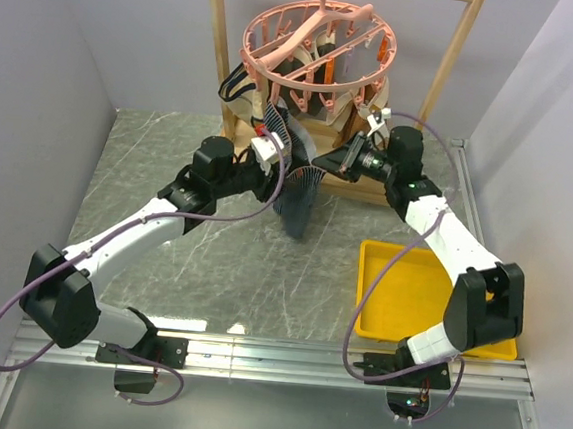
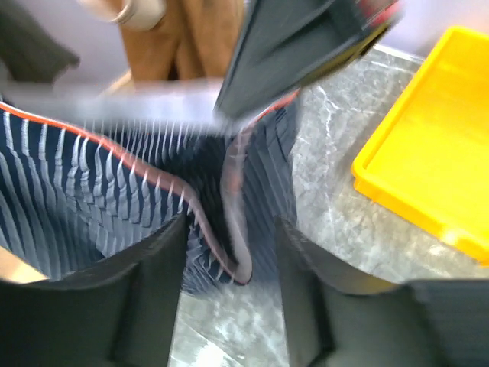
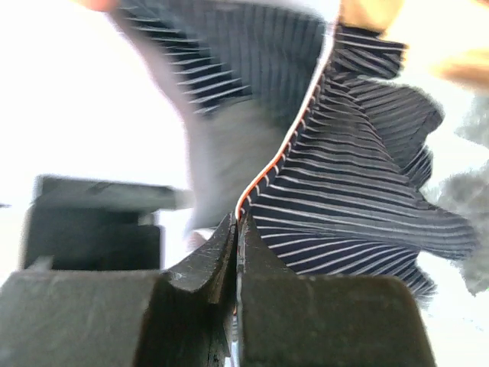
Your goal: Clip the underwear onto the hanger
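The dark navy striped underwear (image 1: 298,197) hangs bunched below the pink round hanger (image 1: 291,42), its lower end near the table. My right gripper (image 1: 323,163) comes in from the right and is shut on the orange-trimmed edge of the underwear (image 3: 359,206); in the right wrist view the jaws (image 3: 237,223) meet on that hem. On the left side of the garment, my left gripper (image 1: 277,151) stands open. In the left wrist view its fingers (image 2: 229,229) are apart, with a fold of the underwear (image 2: 92,183) just ahead of them and nothing pinched.
A yellow tray (image 1: 400,295) lies on the marble table at the right, also in the left wrist view (image 2: 428,168). The wooden rack frame (image 1: 220,58) holds the hanger, with tan garments (image 2: 191,38) and a black-and-white garment (image 1: 239,90) hanging from its pegs. Grey walls close both sides.
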`<action>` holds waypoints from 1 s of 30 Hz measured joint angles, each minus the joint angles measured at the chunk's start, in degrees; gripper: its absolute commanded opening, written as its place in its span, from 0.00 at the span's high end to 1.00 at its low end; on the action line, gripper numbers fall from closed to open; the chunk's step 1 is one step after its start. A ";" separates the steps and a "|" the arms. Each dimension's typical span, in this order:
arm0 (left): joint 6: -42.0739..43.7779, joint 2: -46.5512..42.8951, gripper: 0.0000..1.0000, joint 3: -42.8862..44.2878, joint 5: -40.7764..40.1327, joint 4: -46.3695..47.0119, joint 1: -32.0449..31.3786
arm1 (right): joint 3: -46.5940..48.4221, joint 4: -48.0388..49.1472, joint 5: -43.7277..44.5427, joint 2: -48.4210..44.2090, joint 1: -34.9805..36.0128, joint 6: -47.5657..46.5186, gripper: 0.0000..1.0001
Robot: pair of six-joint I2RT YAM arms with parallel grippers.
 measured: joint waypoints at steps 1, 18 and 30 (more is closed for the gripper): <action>-1.33 0.17 0.44 0.00 -0.15 0.02 0.31 | 0.92 -0.74 -0.17 -0.96 -0.22 -0.83 1.00; -17.62 5.92 0.99 -3.80 1.66 9.84 2.51 | 4.55 -9.22 -0.24 -6.25 -0.42 -8.13 1.00; -20.35 -1.97 0.99 -10.62 2.54 11.45 2.80 | 4.76 -11.67 -0.20 -6.27 -0.94 -10.45 1.00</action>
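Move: Just off the left fingertips, roughly 1 cm ahead and 2 cm to the right at their height, dips the near fold of the underwear's waistband; the already clipped corner is some 9 cm ahead, 3 cm left and 8 cm up. From the right hand, which holds the other corner, the hanger's front clips are about 8 cm straight ahead and 8 cm up, the clipped corner 7 cm ahead, 11 cm left and 8 cm up, the brown garment 7 cm ahead, 8 cm right, level. Shutting its half-open fingers on the dipping near edge of the waistband, the left hand rolls about 20 degrees, sinks some 4 cm, then draws back 3 cm, slightly left and up. The right hand keeps its pinch on the free corner, rises about 5 cm, then settles 2 cm lower, having eased back and to the right. ##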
